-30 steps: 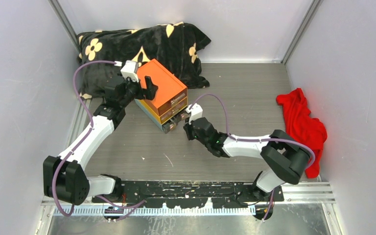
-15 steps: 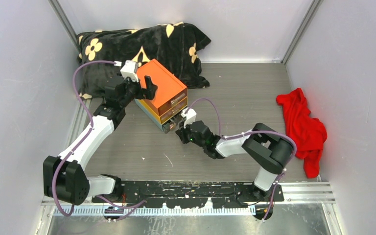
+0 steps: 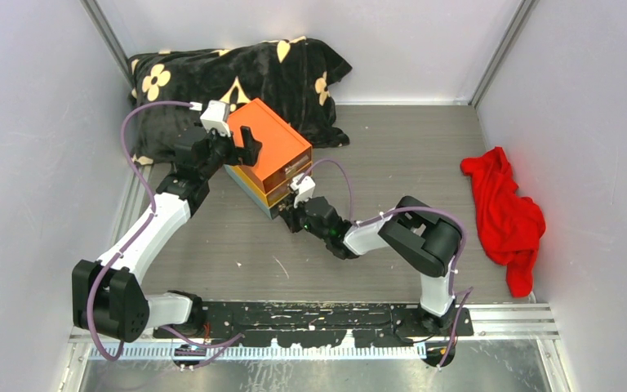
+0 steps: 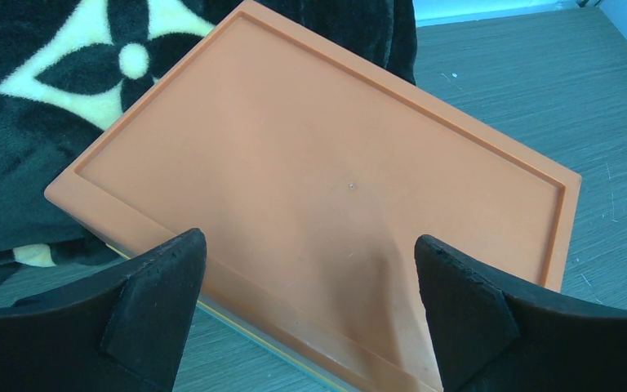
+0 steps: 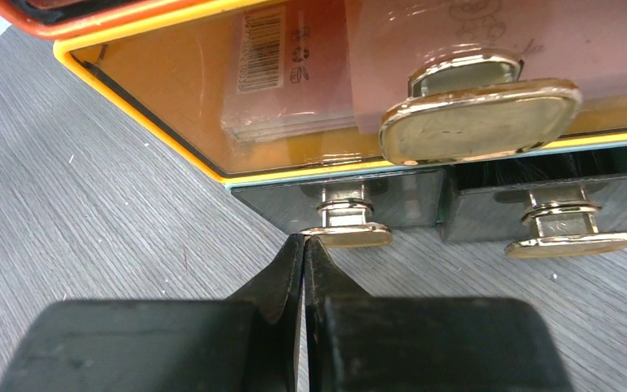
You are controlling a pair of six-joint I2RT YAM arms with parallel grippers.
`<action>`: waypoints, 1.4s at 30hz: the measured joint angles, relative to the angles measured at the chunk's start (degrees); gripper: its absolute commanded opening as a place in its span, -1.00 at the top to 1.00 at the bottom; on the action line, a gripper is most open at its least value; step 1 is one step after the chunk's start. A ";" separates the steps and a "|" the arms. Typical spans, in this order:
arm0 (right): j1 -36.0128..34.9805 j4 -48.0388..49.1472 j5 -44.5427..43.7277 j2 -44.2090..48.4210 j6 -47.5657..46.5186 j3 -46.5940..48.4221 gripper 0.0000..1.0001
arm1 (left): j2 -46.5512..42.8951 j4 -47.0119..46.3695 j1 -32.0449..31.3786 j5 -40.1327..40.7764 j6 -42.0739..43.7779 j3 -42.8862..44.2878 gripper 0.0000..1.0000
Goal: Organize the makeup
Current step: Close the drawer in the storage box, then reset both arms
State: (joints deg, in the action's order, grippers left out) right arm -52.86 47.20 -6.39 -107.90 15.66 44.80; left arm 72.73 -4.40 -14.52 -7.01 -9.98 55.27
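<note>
The orange box [image 3: 273,151] stands tilted at the table's middle, its clear drawers facing my right arm. Makeup shows through the drawer fronts: a flat pink pack with a barcode label [image 5: 282,73] in the yellow middle drawer and dark bristles [image 5: 531,167] in the lower right one. My right gripper [image 5: 304,238] is shut with nothing between its fingers. Its tips touch the left end of the lower left drawer's gold handle [image 5: 351,235]. My left gripper [image 4: 310,261] is open and hovers over the near edge of the box's orange lid [image 4: 326,180], its fingers apart from the lid.
A black blanket with cream flowers [image 3: 237,73] lies behind the box against the back wall. A red cloth [image 3: 506,212] is heaped at the right wall. Two more gold handles [image 5: 478,118] [image 5: 571,241] stick out of the other drawers. Walls close in on three sides.
My right arm has swung left and forward to the box, bringing its shut tips up to the lower left drawer handle. The left arm and box have not moved.
</note>
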 measured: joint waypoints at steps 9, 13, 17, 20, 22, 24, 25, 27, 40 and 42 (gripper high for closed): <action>-0.09 -4.22 -0.61 5.42 -0.17 -2.95 0.29 | 0.22 -0.11 0.00 0.00 0.00 0.00 -1.00; -0.46 -11.13 -2.58 15.89 -0.70 -5.66 -0.45 | 1.53 -0.28 0.00 0.83 -0.22 1.01 -1.00; -0.72 -19.52 -6.62 28.41 -1.73 -7.10 -1.00 | 2.05 -0.07 0.00 2.32 -0.55 1.62 -1.00; -0.72 -26.47 -10.40 35.91 -2.08 -7.19 -1.00 | 1.57 0.42 -0.02 3.67 -0.83 1.62 -1.00; -0.72 -30.69 -13.05 40.06 -2.05 -7.21 -1.00 | 0.59 1.64 0.00 5.27 -1.22 1.55 -1.00; -0.72 -35.15 -16.17 43.50 -2.01 -7.17 -1.00 | -0.76 4.79 0.02 7.28 -1.81 1.38 -1.00; -0.72 -37.44 -17.70 44.68 -1.88 -7.08 -1.00 | -1.27 6.64 0.02 8.17 -1.92 1.33 -1.00; -0.72 -41.75 -20.35 45.70 -1.38 -6.62 -1.00 | -1.75 9.84 0.02 9.79 -2.12 1.53 -1.00; -0.72 -57.59 -31.19 47.32 3.13 -3.82 -1.00 | -9.44 18.58 0.02 17.55 -3.04 4.81 -1.00; -0.72 -57.81 -31.56 48.17 3.19 -3.82 -1.00 | -10.54 18.69 0.02 18.53 -3.06 4.81 -1.00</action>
State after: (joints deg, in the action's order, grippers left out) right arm -53.58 -10.61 -37.95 -59.72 18.85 40.97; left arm 62.19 14.28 -14.50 11.53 -13.04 60.07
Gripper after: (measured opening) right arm 0.999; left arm 0.999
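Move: Directly at the closed right fingertips, only 1 cm ahead, is the knob of the storage box's lower left drawer. Its twin on the lower right drawer is about 4 cm ahead and 5 cm right of this hand; the middle drawer's knob is 3 cm ahead, 2 cm right and 4 cm higher. From the left hand, the lower left knob lies roughly 11 cm back, 8 cm right and 18 cm below, while the orange lid's middle is about 3 cm ahead, 4 cm right and 4 cm below. Coming free of the lower left drawer's knob, the right hand retreats some 20 cm right, 11 cm up and slightly back over bare table, opening wide early on and turning about 30 degrees clockwise. The wide-open left hand nudges forward 1 cm, then draws off the lid about 7 cm left, with some back, dipping before it rises, and turns roughly 20 degrees counter-clockwise. ##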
